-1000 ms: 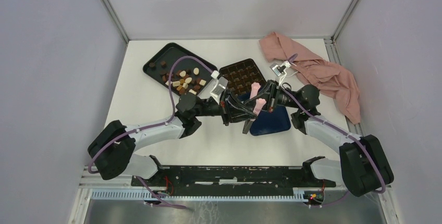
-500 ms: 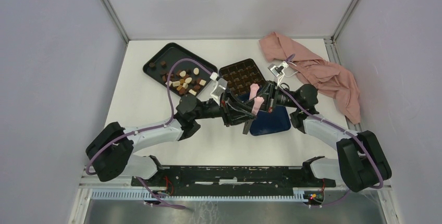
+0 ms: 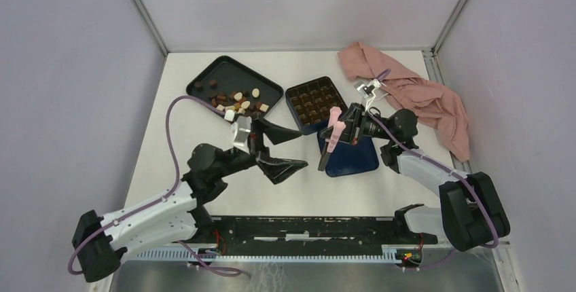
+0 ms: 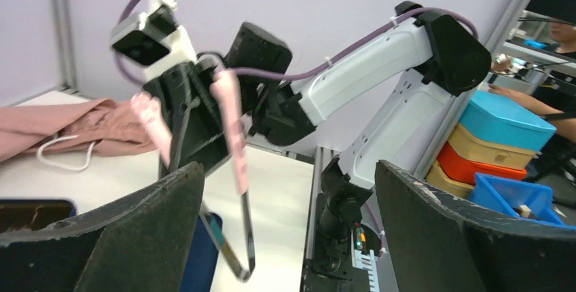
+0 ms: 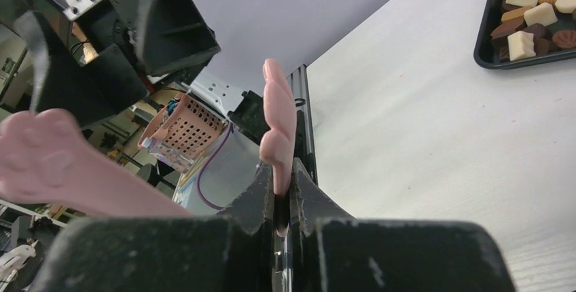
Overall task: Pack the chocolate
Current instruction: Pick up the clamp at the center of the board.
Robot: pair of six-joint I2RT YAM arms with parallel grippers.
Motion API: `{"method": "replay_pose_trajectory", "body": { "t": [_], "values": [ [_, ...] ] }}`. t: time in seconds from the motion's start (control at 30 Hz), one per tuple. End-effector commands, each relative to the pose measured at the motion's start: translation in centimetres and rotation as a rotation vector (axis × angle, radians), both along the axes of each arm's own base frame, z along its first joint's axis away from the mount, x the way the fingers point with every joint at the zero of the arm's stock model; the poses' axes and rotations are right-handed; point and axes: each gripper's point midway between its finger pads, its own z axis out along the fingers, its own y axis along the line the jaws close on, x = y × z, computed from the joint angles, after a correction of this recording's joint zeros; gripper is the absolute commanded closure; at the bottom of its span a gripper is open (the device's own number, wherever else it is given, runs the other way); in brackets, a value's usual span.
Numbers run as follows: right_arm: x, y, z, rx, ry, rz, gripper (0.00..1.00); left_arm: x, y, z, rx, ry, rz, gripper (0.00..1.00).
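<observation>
The chocolate (image 3: 238,102) lies as many small dark, light brown and cream pieces in a black tray (image 3: 204,75), also seen in the right wrist view as chocolate (image 5: 533,13). No pieces sit in the dark blue grid box (image 3: 314,102). My right gripper (image 3: 344,132) is shut on metal tongs with pink tips (image 3: 331,132), held above the table; its jaws (image 5: 283,176) pinch one tong arm (image 5: 277,122). My left gripper (image 3: 299,148) stands wide open and holds nothing, left of the tongs and apart from them. In the left wrist view the tongs (image 4: 234,142) hang beyond the open left gripper (image 4: 289,170).
A dark blue flat lid (image 3: 350,156) lies on the table under the tongs, in front of the grid box. A pink cloth (image 3: 414,95) is bunched at the back right. Grey walls close in both sides.
My left gripper opened, let go of the tongs and drew back to the left. The right gripper kept hold of the tongs, hardly moving.
</observation>
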Motion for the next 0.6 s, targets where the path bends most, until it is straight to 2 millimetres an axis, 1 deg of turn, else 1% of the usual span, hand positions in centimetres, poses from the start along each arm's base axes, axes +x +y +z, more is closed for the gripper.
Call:
{"method": "replay_pose_trajectory", "body": {
  "t": [0.0, 0.1, 0.2, 0.4, 0.43, 0.57],
  "values": [
    [0.0, -0.5, 1.5, 0.004, -0.13, -0.003, 1.0, 1.4, 1.6, -4.6, 0.014, 0.135, 0.117, 0.0],
    [0.2, -0.7, 1.4, -0.009, -0.14, -0.004, 1.0, 0.3, 0.9, -6.3, -0.012, 0.199, 0.029, 0.0],
    [0.2, -0.8, 1.5, -0.01, -0.142, -0.003, 1.0, -0.2, -0.2, -7.4, -0.018, 0.23, -0.042, 0.0],
    [0.4, -1.0, 1.4, -0.015, -0.138, -0.007, 1.0, 0.6, -3.2, -8.3, -0.006, 0.245, -0.124, 0.0],
    [0.3, -1.0, 1.4, -0.017, -0.136, -0.005, 1.0, 1.1, -3.7, -8.7, 0.003, 0.254, -0.121, 0.0],
    [0.2, -1.1, 1.6, -0.015, -0.14, 0.001, 1.0, 2.4, -4.8, -9.2, 0.004, 0.259, -0.097, 0.0]
  ]
}}
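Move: The clamp hangs in the right hand's shut fingers. Its metal bend, about level ahead, lies some 7 cm to the left hand's right and 16 cm below. The blue lid is about 14 cm ahead of the left hand and 17 cm to its right, and the chocolate box 31 cm ahead and 7 cm right, both nearly 30 cm below. From the right hand, the bend is about 8 cm back, 2 cm left and 9 cm lower. Downward goes the left hand, about 13 cm, its fingers staying wide open; after a brief swing left it turns back some 5 cm to the right, towards the clamp's metal bend. On the way it rolls roughly 20 degrees, forward side dipping, to put its gap in line with the bend. The right hand keeps its grip on the pink-handled clamp, nearly still. ##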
